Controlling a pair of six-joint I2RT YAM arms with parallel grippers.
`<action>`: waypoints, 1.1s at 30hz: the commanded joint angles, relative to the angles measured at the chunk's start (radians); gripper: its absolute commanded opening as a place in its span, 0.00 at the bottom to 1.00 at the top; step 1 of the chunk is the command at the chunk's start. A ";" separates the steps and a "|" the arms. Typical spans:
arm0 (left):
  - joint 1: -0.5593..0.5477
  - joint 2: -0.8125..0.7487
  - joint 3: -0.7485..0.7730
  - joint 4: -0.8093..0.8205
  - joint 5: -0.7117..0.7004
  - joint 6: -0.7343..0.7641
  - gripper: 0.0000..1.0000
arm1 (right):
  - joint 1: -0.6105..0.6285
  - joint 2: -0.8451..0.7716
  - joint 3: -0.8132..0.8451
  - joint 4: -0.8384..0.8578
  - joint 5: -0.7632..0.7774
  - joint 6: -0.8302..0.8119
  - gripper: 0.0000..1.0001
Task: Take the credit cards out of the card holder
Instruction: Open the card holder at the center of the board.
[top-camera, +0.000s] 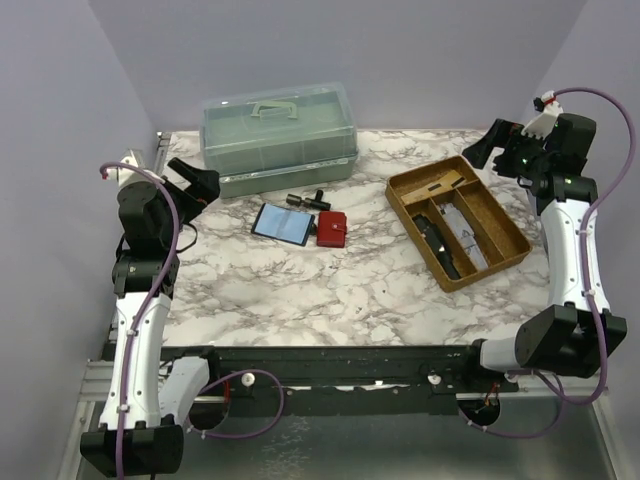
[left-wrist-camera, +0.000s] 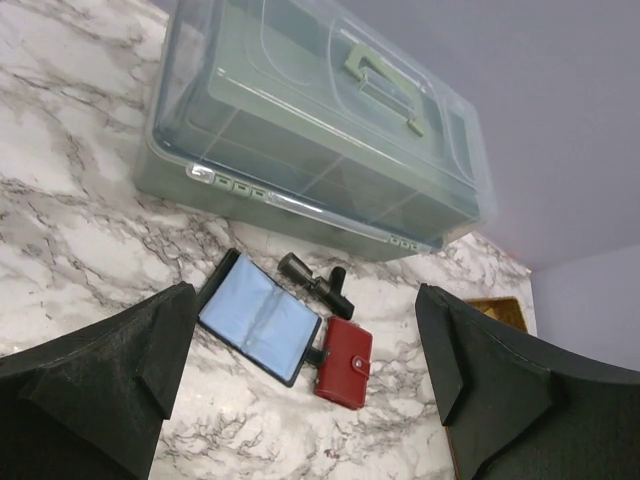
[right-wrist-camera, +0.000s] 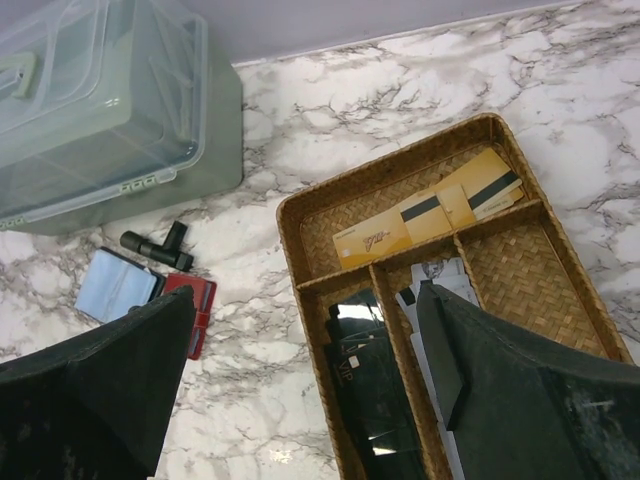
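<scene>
The red card holder (top-camera: 331, 229) lies folded shut on the marble table, its tab snapped closed. It also shows in the left wrist view (left-wrist-camera: 344, 363) and in the right wrist view (right-wrist-camera: 199, 312). No credit cards show outside it; they are hidden. My left gripper (top-camera: 199, 180) is open and empty, raised at the table's left, well short of the holder; its dark fingers (left-wrist-camera: 120, 375) frame the holder from above. My right gripper (top-camera: 492, 143) is open and empty, high at the far right above the tray; its fingers (right-wrist-camera: 500, 370) frame the tray.
An open dark-edged blue folding case (top-camera: 281, 223) touches the holder's left side. A black T-shaped part (top-camera: 308, 200) lies just behind them. A green lidded box (top-camera: 279, 135) stands at the back. A wicker tray (top-camera: 404, 197) at the right holds yellow, black and white cards.
</scene>
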 joint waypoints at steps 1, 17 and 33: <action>0.004 0.029 -0.017 -0.032 0.090 -0.004 0.99 | -0.002 -0.014 -0.010 -0.019 0.021 0.005 1.00; 0.003 0.111 -0.212 0.094 0.438 -0.208 0.99 | 0.114 0.063 -0.174 -0.140 -0.736 -0.784 1.00; -0.194 0.025 -0.425 0.118 0.360 -0.332 0.99 | 0.502 0.561 0.210 -0.264 -0.239 -1.015 0.99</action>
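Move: The red card holder lies on the table about 28 cm to the left hand's right, 9 cm farther out and some 31 cm below it. The right hand has the same card holder about 36 cm to its left, level fore and aft and 29 cm below. Right beside the card holder, a light-blue sleeve lies 13 cm to its left, and a black clamp 8 cm beyond it and 6 cm left. The wicker tray is almost straight under the right hand. Sweeping left about 20 cm and down some 16 cm, the right hand leaves its place over the tray for the red card holder, dipping back about 7 cm before coming forward again, and swings counter-clockwise some 70 degrees to point left. The left hand also closes in, sinking, moving right and drifting back a little, its fingers tipping down and turning clockwise. Both grippers stay wide open, touching nothing. ##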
